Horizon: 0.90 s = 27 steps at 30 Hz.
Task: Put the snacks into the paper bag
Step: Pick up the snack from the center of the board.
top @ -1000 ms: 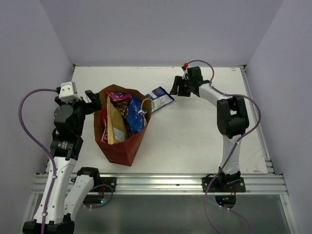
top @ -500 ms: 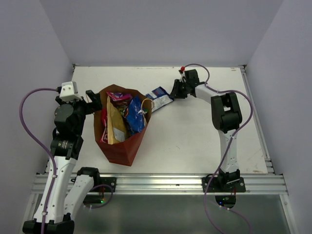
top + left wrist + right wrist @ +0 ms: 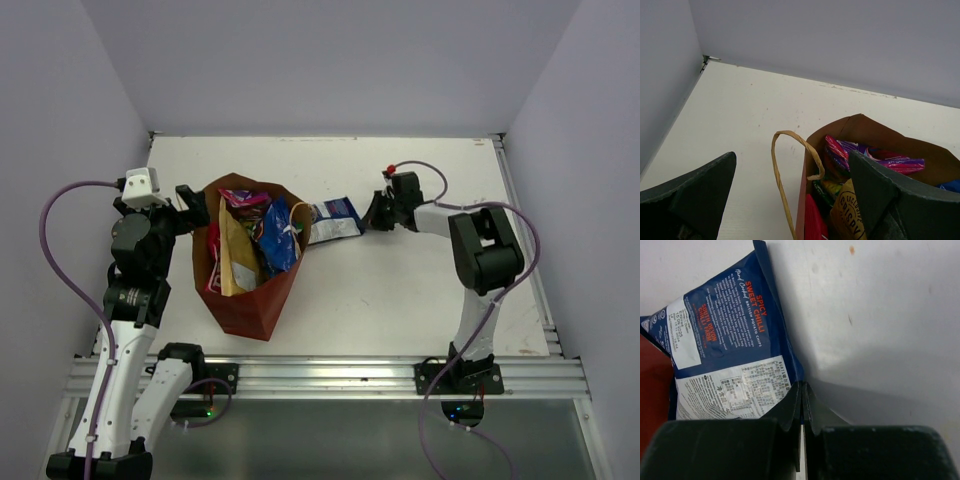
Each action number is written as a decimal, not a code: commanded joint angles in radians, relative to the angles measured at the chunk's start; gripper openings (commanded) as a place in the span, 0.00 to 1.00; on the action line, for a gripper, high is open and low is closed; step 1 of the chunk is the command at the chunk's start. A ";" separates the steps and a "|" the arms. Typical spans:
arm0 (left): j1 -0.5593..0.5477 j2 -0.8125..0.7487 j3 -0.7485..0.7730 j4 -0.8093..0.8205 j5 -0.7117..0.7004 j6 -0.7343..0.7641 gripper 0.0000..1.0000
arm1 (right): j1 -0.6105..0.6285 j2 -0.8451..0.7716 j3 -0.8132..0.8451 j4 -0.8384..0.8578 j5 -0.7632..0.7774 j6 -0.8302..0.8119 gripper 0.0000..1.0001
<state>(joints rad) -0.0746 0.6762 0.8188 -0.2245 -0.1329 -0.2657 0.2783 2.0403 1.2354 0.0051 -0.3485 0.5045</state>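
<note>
The brown paper bag (image 3: 245,305) with red sides stands at the left, packed with several snacks: a tan-gold packet (image 3: 236,255), a blue one (image 3: 278,238) and a purple-pink one (image 3: 243,198). My right gripper (image 3: 372,214) is shut on the edge of a blue-white packet (image 3: 335,220), which is just right of the bag's rim. In the right wrist view the jaws (image 3: 803,390) pinch the packet's (image 3: 725,350) corner. My left gripper (image 3: 195,212) is open beside the bag's left side, with the tan loop handle (image 3: 782,170) and the bag's rim (image 3: 865,125) between its fingers (image 3: 695,195).
The white table (image 3: 400,290) ends at walls at the back and both sides. A metal rail (image 3: 330,375) runs along the near edge. A corner of the bag's red side (image 3: 652,390) shows left of the held packet.
My right gripper has moved toward the near side and a little right. The blue-white packet has moved and turned with it. The left arm and the bag have not moved.
</note>
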 commanded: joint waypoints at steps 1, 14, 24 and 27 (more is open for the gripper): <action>0.002 -0.007 -0.007 0.059 0.013 0.020 0.98 | -0.004 -0.162 -0.177 0.108 0.031 0.100 0.00; 0.002 -0.012 -0.007 0.057 0.010 0.020 0.98 | -0.002 -0.653 -0.726 0.273 0.109 0.270 0.00; 0.002 -0.007 -0.007 0.057 0.015 0.017 0.98 | 0.027 -0.825 -0.835 0.191 -0.001 0.255 0.27; 0.002 -0.003 -0.007 0.057 0.013 0.017 0.98 | 0.028 -0.842 -0.855 0.168 -0.011 0.255 0.39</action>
<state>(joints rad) -0.0746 0.6724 0.8188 -0.2245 -0.1303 -0.2657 0.3016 1.2251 0.4011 0.1928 -0.3187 0.7551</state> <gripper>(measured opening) 0.975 0.350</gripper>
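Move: The last snack, the blue packet, lies flat with its middle about 9 cm to the left of the right hand and 2 cm ahead; the shut fingertips are down at its right-hand edge, near table height. The paper bag stands beyond it, some 30 cm to the left of the right hand and 15 cm back, its middle about 10 cm higher. From the left hand, the packet is roughly 35 cm to the right, 18 cm ahead and 29 cm below. The blue packet, still caught by its right-hand edge in the right hand's closed fingertips, is dragged back over the board towards the robot, with a slight clockwise turn of the wrist. The hand travels about 18 cm back in all, quick at first; partway it starts rising some 4 cm, slows, and opens the fingers about a third, letting go of the edge. ##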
